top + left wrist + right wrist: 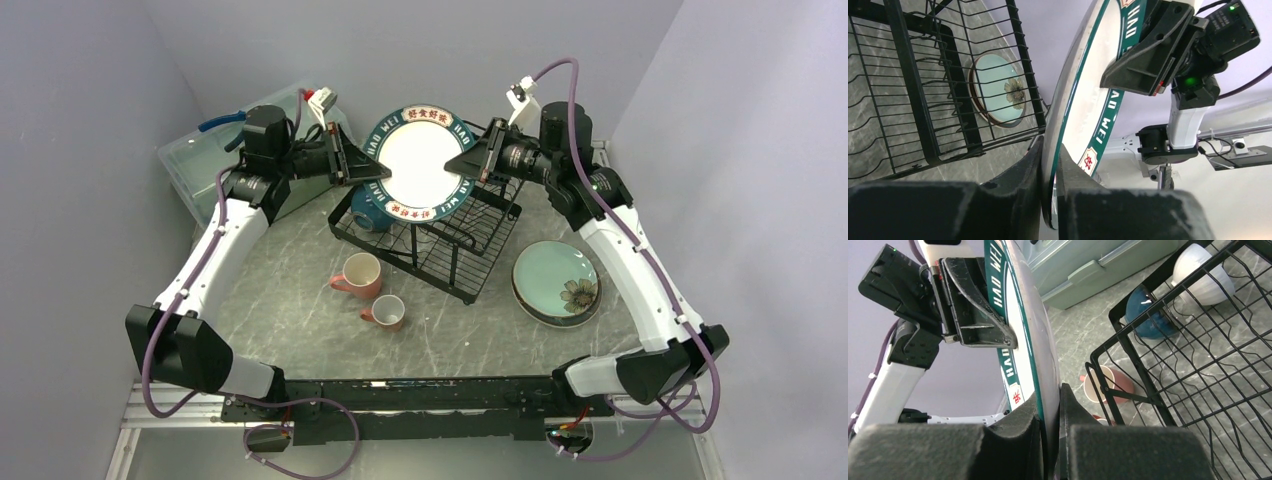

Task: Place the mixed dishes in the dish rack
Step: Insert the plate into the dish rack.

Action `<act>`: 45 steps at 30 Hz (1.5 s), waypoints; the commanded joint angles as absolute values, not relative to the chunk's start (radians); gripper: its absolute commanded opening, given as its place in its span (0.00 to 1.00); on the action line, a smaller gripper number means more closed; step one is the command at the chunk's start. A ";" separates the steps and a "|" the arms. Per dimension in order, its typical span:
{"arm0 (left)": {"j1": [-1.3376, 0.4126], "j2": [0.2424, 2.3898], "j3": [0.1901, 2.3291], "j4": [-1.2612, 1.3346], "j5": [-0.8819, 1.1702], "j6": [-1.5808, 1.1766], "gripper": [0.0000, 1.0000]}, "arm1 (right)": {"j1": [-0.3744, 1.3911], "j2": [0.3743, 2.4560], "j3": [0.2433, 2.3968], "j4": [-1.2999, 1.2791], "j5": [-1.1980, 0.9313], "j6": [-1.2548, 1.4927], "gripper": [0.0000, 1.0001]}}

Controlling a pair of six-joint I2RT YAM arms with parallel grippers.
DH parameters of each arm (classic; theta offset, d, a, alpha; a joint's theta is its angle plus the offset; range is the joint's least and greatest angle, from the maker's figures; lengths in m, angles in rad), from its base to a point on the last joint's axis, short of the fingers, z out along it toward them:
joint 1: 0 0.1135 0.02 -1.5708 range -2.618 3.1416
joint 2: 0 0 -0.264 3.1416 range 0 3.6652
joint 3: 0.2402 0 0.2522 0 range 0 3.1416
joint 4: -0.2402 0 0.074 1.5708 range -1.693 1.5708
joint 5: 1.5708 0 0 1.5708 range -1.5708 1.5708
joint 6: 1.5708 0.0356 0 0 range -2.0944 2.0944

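Observation:
A white plate with a teal lettered rim (420, 160) is held upright on edge above the black wire dish rack (440, 240). My left gripper (368, 172) is shut on its left rim, the rim (1083, 100) pinched between the jaws of the left gripper (1049, 165). My right gripper (465, 163) is shut on the right rim, and in the right wrist view the plate (1030, 315) sits between the jaws of this gripper (1050, 405). A pale green floral plate (557, 282) lies right of the rack. Two pink mugs (360, 273) (386, 312) stand in front of it.
A dark blue bowl (368, 210) sits at the rack's left end, with a white bowl (1204, 280) behind it. A translucent pale green lidded box (205, 160) stands at the back left, behind my left arm. Pale lavender walls close in the table on both sides.

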State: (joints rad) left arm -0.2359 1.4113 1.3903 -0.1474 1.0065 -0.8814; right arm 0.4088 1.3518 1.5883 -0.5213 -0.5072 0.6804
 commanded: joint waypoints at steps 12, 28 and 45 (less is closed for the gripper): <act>-0.213 1.362 1.452 -0.429 0.919 -0.651 0.56 | 0.390 1.353 1.835 -0.653 -0.319 0.423 0.00; -0.205 1.262 1.358 -0.620 0.767 -0.457 0.63 | 0.317 1.446 1.987 -0.658 -0.215 -0.072 0.00; -0.206 1.160 1.119 -0.616 0.757 -0.378 0.61 | 0.150 1.471 1.889 -0.435 -0.493 -0.433 0.00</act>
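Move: The plate is pinched upright by both hands, opposite each other. From the right hand the dish rack's raised tier lies about 7 cm ahead, 2 cm right and 20 cm below; the blue bowl in the rack is some 11 cm ahead and 17 cm left, the white bowl 18 cm ahead and 12 cm left, both roughly 33 cm down. From the left hand that tier is about 7 cm ahead, 14 cm right and 18 cm below, and the pink mug 3 cm back, 8 cm left and 33 cm down. The left fingers open wide and come free of the plate's left rim, then that hand sinks about 12 cm and draws a little left and back, down towards the pink mug. The right hand keeps its pinch on the other rim and swings the plate right and forward, lifting it slightly, out over the far right part of the rack, while the wrist rolls about 60 degrees around the fingers' line, counter-clockwise from behind the hand, leaving them pointing more forward. ##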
